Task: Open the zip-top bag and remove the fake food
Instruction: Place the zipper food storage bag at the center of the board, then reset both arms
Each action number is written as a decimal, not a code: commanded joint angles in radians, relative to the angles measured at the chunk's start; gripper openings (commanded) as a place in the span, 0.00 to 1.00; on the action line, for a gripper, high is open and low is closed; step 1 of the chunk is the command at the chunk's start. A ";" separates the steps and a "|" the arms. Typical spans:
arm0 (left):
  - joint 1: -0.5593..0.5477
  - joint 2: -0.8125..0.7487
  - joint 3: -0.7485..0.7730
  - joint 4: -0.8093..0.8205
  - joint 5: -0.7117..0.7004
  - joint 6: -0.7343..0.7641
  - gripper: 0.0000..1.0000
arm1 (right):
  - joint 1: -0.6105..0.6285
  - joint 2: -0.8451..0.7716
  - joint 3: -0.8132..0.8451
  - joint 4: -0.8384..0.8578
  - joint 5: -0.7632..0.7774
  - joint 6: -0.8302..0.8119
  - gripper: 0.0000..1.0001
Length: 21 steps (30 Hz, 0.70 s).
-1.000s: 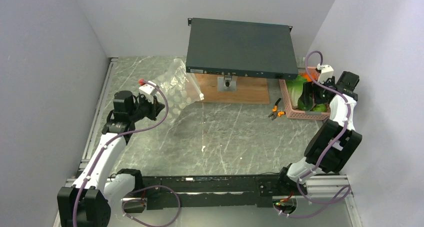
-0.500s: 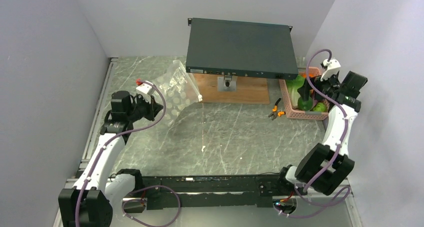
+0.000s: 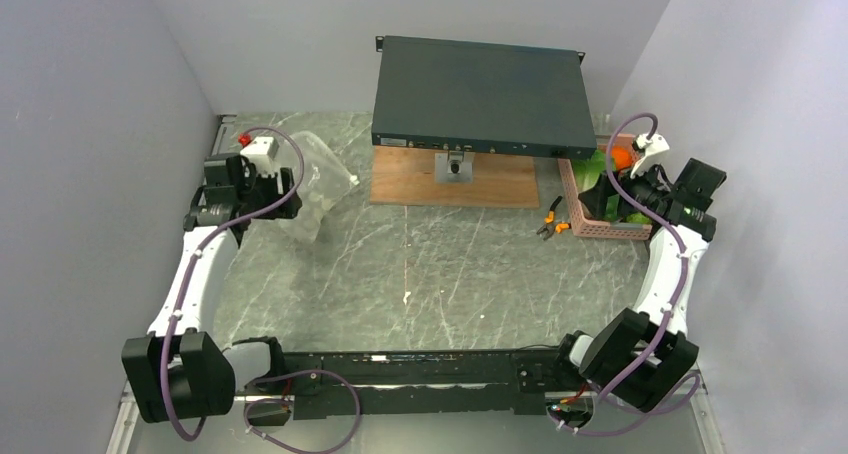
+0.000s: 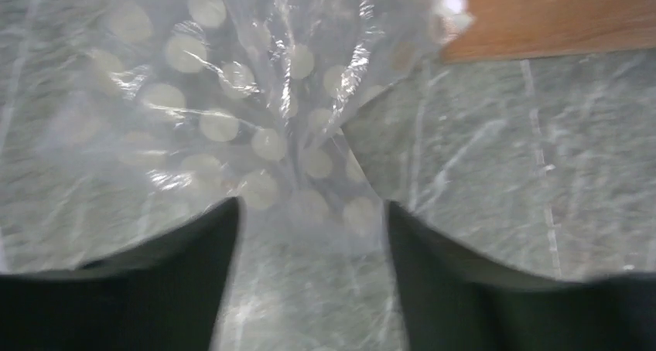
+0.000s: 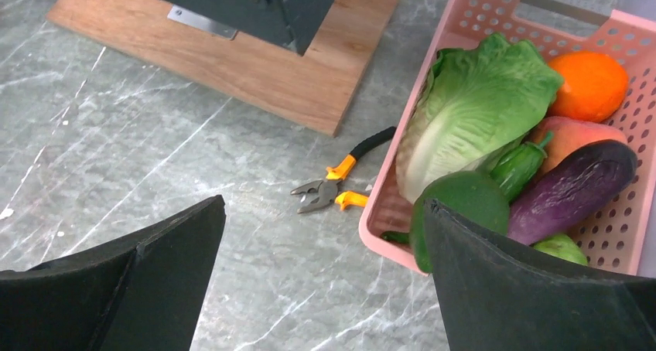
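The zip-top bag [image 3: 318, 182], clear with white dots, lies crumpled on the marble table at the far left. In the left wrist view the zip-top bag [image 4: 232, 96] fills the upper frame, and its lower edge reaches between my fingers. My left gripper [image 3: 297, 190] [image 4: 309, 212] stands open at that edge with its jaws apart. The fake food sits in the pink basket [image 5: 464, 26]: lettuce [image 5: 472, 103], an orange [image 5: 592, 84], a purple eggplant [image 5: 572, 189] and a round green piece [image 5: 464, 204]. My right gripper [image 3: 598, 189] [image 5: 325, 204] hangs open and empty beside the basket's left rim.
Orange-handled pliers [image 5: 336, 189] lie on the table just left of the basket. A dark flat box [image 3: 478, 94] stands on a wooden board [image 3: 400, 186] at the back centre. Grey walls close in on both sides.
My left arm has swung back toward the far left with the bag, its jaws have opened, and the bag has sunk onto the table. The right gripper shifted slightly at the basket.
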 commanded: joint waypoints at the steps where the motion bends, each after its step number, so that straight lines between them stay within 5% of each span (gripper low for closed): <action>1: 0.041 -0.004 0.088 -0.103 -0.143 -0.088 0.85 | -0.002 -0.036 0.038 -0.078 -0.009 -0.046 1.00; 3: 0.056 -0.040 0.105 -0.086 -0.127 -0.112 0.99 | -0.003 -0.036 0.058 -0.108 0.021 -0.039 1.00; 7: 0.071 -0.078 0.167 -0.083 -0.135 -0.241 1.00 | -0.004 -0.054 0.075 -0.147 0.047 -0.010 1.00; 13: 0.082 -0.025 0.380 -0.131 0.142 -0.371 1.00 | -0.005 -0.090 0.112 -0.180 0.129 0.120 1.00; 21: 0.072 0.079 0.576 -0.133 0.279 -0.564 1.00 | -0.004 -0.205 0.174 -0.155 0.246 0.268 1.00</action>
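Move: The bag, loose and spread out just beyond the half-open left fingers, has its middle about 14 cm ahead of the left hand, 7 cm to its right and 10 cm below. The middle of the wooden board is some 20 cm ahead of that hand, 42 cm to its right and 17 cm lower. From the right hand, up by the basket, the bag is about 67 cm to the left, 15 cm ahead and 15 cm below. Spread the left fingers from half to wide open, leaving the bag free, while swinging the hand some 3 cm left. Then lift steeply, about 20 cm, clear above the bag, easing back to the right as the fingers tip up and the hand's left side rolls down some 20 degrees. Meanwhile draw the open, empty right gripper up and back a few centimetres from over the basket, turning it slightly clockwise. ##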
